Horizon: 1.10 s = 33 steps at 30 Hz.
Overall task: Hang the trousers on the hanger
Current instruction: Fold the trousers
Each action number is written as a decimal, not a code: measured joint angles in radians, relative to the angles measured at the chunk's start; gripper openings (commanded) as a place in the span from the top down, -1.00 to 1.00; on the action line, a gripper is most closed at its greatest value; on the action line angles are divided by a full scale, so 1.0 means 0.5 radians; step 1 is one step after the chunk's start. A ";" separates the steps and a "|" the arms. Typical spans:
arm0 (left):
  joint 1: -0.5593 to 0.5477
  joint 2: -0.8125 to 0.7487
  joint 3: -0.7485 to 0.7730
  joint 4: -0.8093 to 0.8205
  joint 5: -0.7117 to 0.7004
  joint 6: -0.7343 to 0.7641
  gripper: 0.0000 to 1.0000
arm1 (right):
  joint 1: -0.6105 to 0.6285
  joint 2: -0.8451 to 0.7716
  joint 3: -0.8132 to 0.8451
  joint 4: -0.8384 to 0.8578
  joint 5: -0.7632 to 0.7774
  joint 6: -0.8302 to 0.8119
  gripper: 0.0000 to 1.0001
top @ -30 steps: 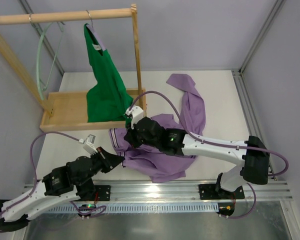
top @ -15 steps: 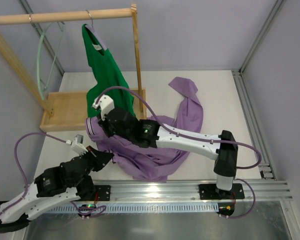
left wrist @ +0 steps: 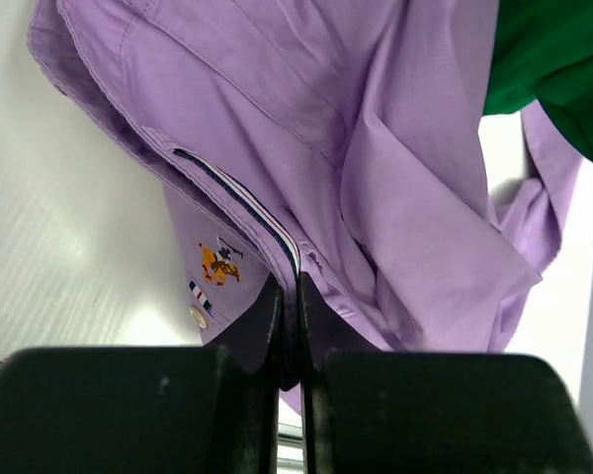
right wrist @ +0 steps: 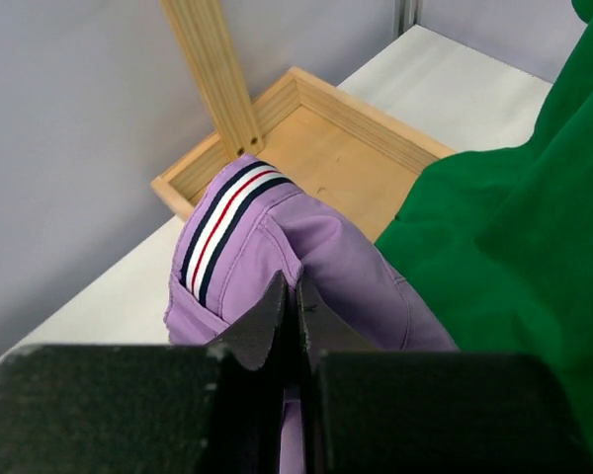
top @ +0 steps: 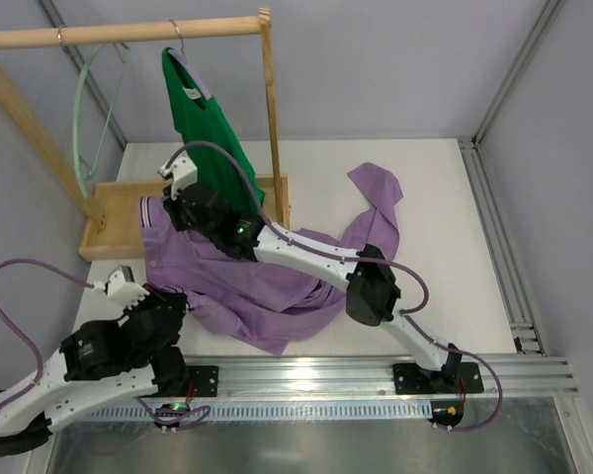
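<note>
The lilac trousers (top: 267, 281) lie spread over the table, one leg trailing to the back right. My right gripper (top: 164, 212) is shut on their striped waistband (right wrist: 222, 232) and holds it up beside the wooden tray (top: 114, 212). My left gripper (top: 175, 299) is shut on a waistband edge at the front left, near a small button and an embroidered logo (left wrist: 220, 264). In the wrist views both grippers, left (left wrist: 287, 288) and right (right wrist: 290, 284), have fabric pinched between touching fingertips. The pale mint-green hanger (top: 78, 128) hangs from the wooden rail, left of both grippers.
A bright green top (top: 206, 128) hangs from the wooden rail (top: 128, 32) on a metal-hooked hanger, close behind my right wrist. The rack's upright post (top: 273, 128) rises at the tray's right end. Grey walls enclose the table on the left, back and right.
My right gripper has swung left and toward the rack, carrying the waistband to the tray. My left gripper has shifted left too, and the near part of the garment has been dragged leftward.
</note>
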 measured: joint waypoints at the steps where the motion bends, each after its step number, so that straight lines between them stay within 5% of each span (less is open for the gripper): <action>1: 0.000 0.037 0.013 -0.018 -0.017 -0.008 0.99 | -0.023 0.053 0.041 0.029 -0.024 0.031 0.76; 4: 0.001 0.092 0.019 -0.042 -0.051 -0.030 0.99 | -0.080 0.172 0.134 0.086 -0.114 0.111 0.16; 8: 0.000 0.091 0.020 -0.084 -0.098 -0.079 0.99 | -0.146 0.133 0.040 0.116 -0.271 0.192 -0.23; 16: 0.000 0.188 0.082 -0.117 -0.256 -0.143 0.99 | -0.121 -1.041 -1.555 0.144 -0.342 0.272 -0.25; 21: 0.000 0.279 0.091 -0.118 -0.288 -0.168 0.99 | -0.109 -1.819 -2.221 0.099 -0.207 0.351 -0.24; 26: 0.000 0.288 0.091 -0.119 -0.286 -0.187 1.00 | -0.309 -2.181 -2.462 -0.145 -0.006 0.385 -0.25; 33: 0.000 0.343 0.091 -0.092 -0.284 -0.080 0.99 | -1.294 -1.987 -2.456 -0.537 -0.079 0.349 -0.36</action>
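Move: Off to the right of the right hand, about 50 cm away, some 10 cm farther out and 22 cm lower, lie the trouser legs; the hand still pinches the raised far end of the waistband. Under it is the wooden tray, its middle about 6 cm ahead and level sideways, 21 cm down; the green shirt hangs 12 cm ahead and 12 cm right. From the left hand the legs are 28 cm ahead and 49 cm right. Opening as it eases about 3 cm forward and slightly down, the right hand lets go of the waistband's far end, then pulls back some 12 cm while sweeping right. It swings forward again, covering about 45 cm rightward in all, sinking towards the trouser legs and turning clockwise some 40 degrees with fingers open. The left hand keeps its pinch on the near waistband, shifting barely 2 cm forward. ##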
